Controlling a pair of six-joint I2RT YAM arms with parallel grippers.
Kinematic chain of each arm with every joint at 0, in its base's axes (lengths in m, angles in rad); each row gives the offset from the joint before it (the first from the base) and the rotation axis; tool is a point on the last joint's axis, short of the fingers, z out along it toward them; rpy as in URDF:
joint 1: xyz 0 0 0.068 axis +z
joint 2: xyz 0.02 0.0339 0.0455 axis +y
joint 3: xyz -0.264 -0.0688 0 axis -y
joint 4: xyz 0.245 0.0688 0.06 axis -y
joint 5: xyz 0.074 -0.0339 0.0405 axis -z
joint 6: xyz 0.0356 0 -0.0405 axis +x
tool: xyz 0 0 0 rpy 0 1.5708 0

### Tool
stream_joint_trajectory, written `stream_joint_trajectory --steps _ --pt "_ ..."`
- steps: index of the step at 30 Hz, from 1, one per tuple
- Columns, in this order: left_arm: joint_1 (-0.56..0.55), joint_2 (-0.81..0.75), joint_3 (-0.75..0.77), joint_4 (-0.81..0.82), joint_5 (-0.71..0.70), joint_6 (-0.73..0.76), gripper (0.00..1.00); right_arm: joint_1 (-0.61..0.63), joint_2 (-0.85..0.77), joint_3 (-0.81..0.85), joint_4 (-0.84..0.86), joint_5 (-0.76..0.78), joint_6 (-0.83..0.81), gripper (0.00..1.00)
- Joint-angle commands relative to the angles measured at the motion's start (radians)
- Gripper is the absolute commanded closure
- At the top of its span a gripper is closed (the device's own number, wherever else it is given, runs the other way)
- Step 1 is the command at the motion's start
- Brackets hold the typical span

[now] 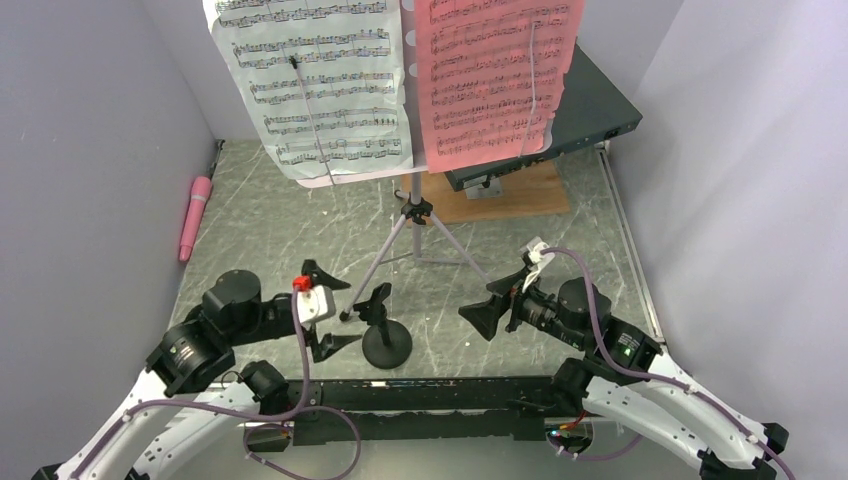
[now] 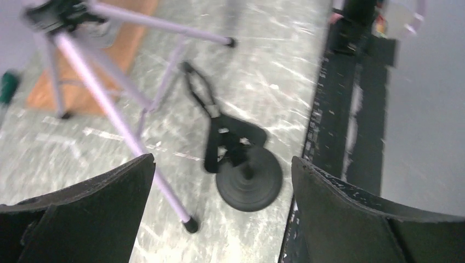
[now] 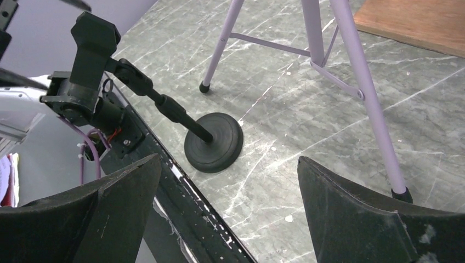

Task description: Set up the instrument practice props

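The music-stand desk (image 1: 409,100) stands at the back on the pale lilac tripod (image 1: 415,235), holding a white music sheet (image 1: 315,80) and a pink music sheet (image 1: 495,75). The pink microphone (image 1: 194,215) lies by the left wall. The black round-based mic stand (image 1: 386,340) stands upright near the front edge, its clip empty. My left gripper (image 1: 335,308) hangs open just left of the mic stand, touching nothing. In the left wrist view the mic stand (image 2: 249,178) lies beyond the left gripper (image 2: 222,161). My right gripper (image 1: 492,305) is open and empty to the right; its view shows the mic stand (image 3: 214,142) and the tripod (image 3: 356,82).
A dark flat box (image 1: 590,110) rests on a wooden board (image 1: 510,195) at the back right, behind the tripod. Grey walls close in left, right and back. A black rail (image 1: 430,395) runs along the near edge by the mic stand's base.
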Motion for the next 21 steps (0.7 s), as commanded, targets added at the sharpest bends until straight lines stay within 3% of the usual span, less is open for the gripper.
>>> stream_joint_trajectory --steps 1,4,6,8,10,11,13,18,21 --pt "-0.004 -0.034 0.039 0.098 -0.365 -0.256 0.0 0.0 0.012 0.022 0.044 0.011 -0.015 0.02" --pt "-0.004 -0.006 0.091 0.071 -0.66 -0.475 0.01 0.0 0.02 0.027 0.042 0.014 -0.02 0.02" --pt "-0.003 0.053 0.15 -0.028 -0.914 -0.613 0.0 0.0 0.027 0.026 0.044 0.014 -0.023 0.02" --pt "-0.003 0.126 0.2 -0.22 -1.218 -0.851 0.01 -0.002 0.034 0.026 0.049 0.014 -0.026 0.02" --pt "-0.003 0.2 0.233 -0.509 -1.461 -1.222 0.01 0.0 0.042 0.027 0.056 0.011 -0.027 0.02" --pt "-0.004 0.233 0.238 -0.61 -1.53 -1.362 0.01 0.0 0.046 0.026 0.059 0.008 -0.027 0.02" --pt "-0.003 0.285 0.239 -0.711 -1.617 -1.495 0.01 -0.001 0.051 0.025 0.062 0.0 -0.027 0.02" --pt "0.028 0.335 0.195 -0.526 -1.744 -1.371 0.01 0.0 0.035 0.036 0.028 0.005 -0.025 0.02" --pt "0.171 0.295 0.095 -0.246 -1.687 -1.146 0.01 0.0 0.002 0.026 0.019 0.013 -0.017 0.02"
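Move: The pink microphone lies by the left edge of the table, about 42 cm to the left hand's left, some 32 cm ahead and about 22 cm lower. The black mic stand is some 10 cm to this hand's right, 3 cm ahead and 15 cm below. A foot of the tripod stands about 5 cm ahead, 4 cm left and 23 cm down. From the right hand, the microphone is roughly 74 cm left, 29 cm ahead and 20 cm below. Swing the empty left gripper away from the black mic stand towards the pink microphone, some 20 cm left and 10 cm forward: forward and left together at first, rising slightly, then almost purely left while dipping about 5 cm. Turn the hand counter-clockwise about 110 degrees on the way, from pointing right to pointing forward-left, fingers kept wide open and touching nothing. ##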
